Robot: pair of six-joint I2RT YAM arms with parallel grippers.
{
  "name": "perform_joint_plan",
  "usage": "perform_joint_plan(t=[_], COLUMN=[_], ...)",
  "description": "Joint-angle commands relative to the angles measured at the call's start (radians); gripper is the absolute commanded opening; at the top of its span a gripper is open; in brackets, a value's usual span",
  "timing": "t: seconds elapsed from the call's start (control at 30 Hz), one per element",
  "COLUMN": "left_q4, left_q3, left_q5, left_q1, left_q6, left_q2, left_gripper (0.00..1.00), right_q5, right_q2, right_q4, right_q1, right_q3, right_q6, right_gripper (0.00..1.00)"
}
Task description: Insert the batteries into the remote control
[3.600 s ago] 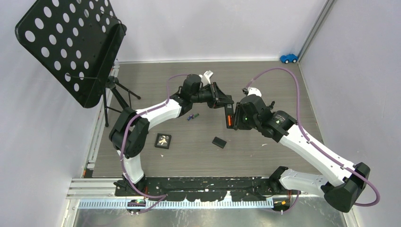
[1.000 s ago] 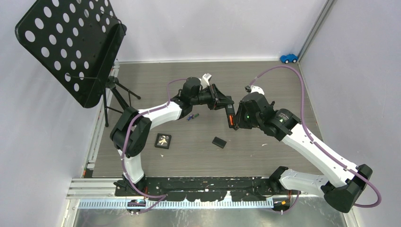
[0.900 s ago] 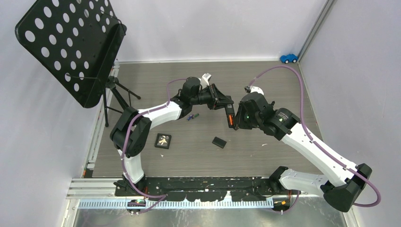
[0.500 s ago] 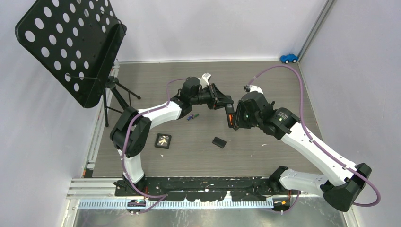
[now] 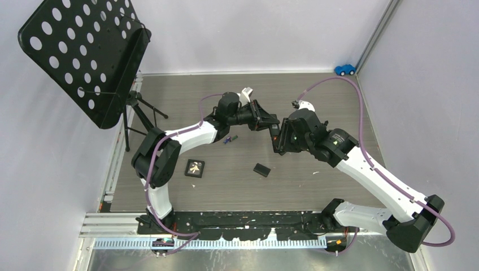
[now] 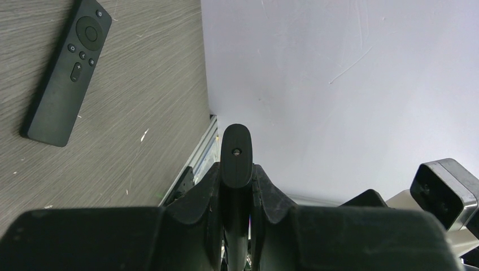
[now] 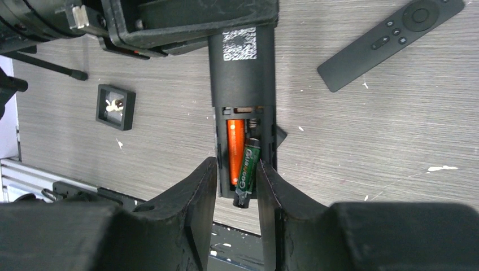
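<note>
My left gripper (image 5: 269,121) is shut on a black remote (image 7: 243,68) and holds it above the table; it is edge-on in the left wrist view (image 6: 236,148). The remote's battery bay is open. An orange battery (image 7: 235,148) lies in it. A dark green battery (image 7: 249,169) sits tilted beside it, its end poking past the remote's end. My right gripper (image 7: 236,168) is open and straddles that end, its right finger (image 7: 274,195) against the green battery. Loose batteries (image 5: 229,139) lie on the table. A black cover plate (image 5: 261,169) lies nearer me.
A second black remote (image 7: 390,42) lies on the table and also shows in the left wrist view (image 6: 65,73). A small black framed square (image 5: 195,167) lies left of the cover plate. A music stand (image 5: 85,56) stands at far left. A blue toy car (image 5: 344,69) sits at the far right corner.
My right gripper is still at the remote's open end, but the orange battery is now mostly covered in the top view. The left arm has shifted only slightly.
</note>
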Motion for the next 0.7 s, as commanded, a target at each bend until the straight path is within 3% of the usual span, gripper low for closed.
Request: perform_joint_plan(t=[0.0,0.33,0.5,0.67], left_q4=[0.063,0.063,0.177,0.368], left_q3=[-0.005,-0.006,-0.046,-0.096], left_q5=[0.024,0.020,-0.039,-0.115], left_q1=[0.006,0.006,0.011,0.010], left_q6=[-0.010,-0.022,-0.168,-0.395], left_q2=[-0.005,-0.010,-0.019,-0.004], left_gripper=[0.00,0.00,0.00,0.00], right_q5=[0.073,0.093,0.158,0.206], right_q2=[-0.042,-0.092,-0.225,-0.408], right_q4=[-0.016,0.018,0.110,0.242], right_q1=[-0.006,-0.006,-0.006,-0.006], right_q3=[0.045,0.022,-0.061,-0.200], right_q6=[0.016,0.024,0.160,0.358], right_gripper=[0.37,0.34,0.62,0.75])
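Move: The green battery sits askew in the open slot of the remote control, practically between my right fingertips: about 1 cm ahead of that hand and 1 cm below. The orange battery lies beside it, 2 cm ahead and 1 cm left. Down on the table, some 20 cm below, are the battery cover, 11 cm back and 3 cm left, and the second remote, 1 cm ahead and 9 cm right. From my left hand the green battery is about 7 cm back, 1 cm below, straight in line sideways. With the green battery already let go, I shift my right hand about 1.5 cm to the right and slightly up, seeming to nudge the battery's near end sideways off the orange one. Then I spread the fingers wide and pull away from the slot, up and right, nearly 5 cm up in all, tipping and turning the wrist some 20 degrees. My left hand keeps its grip on the remote control and only begins turning it, about 10 degrees, at the end. ##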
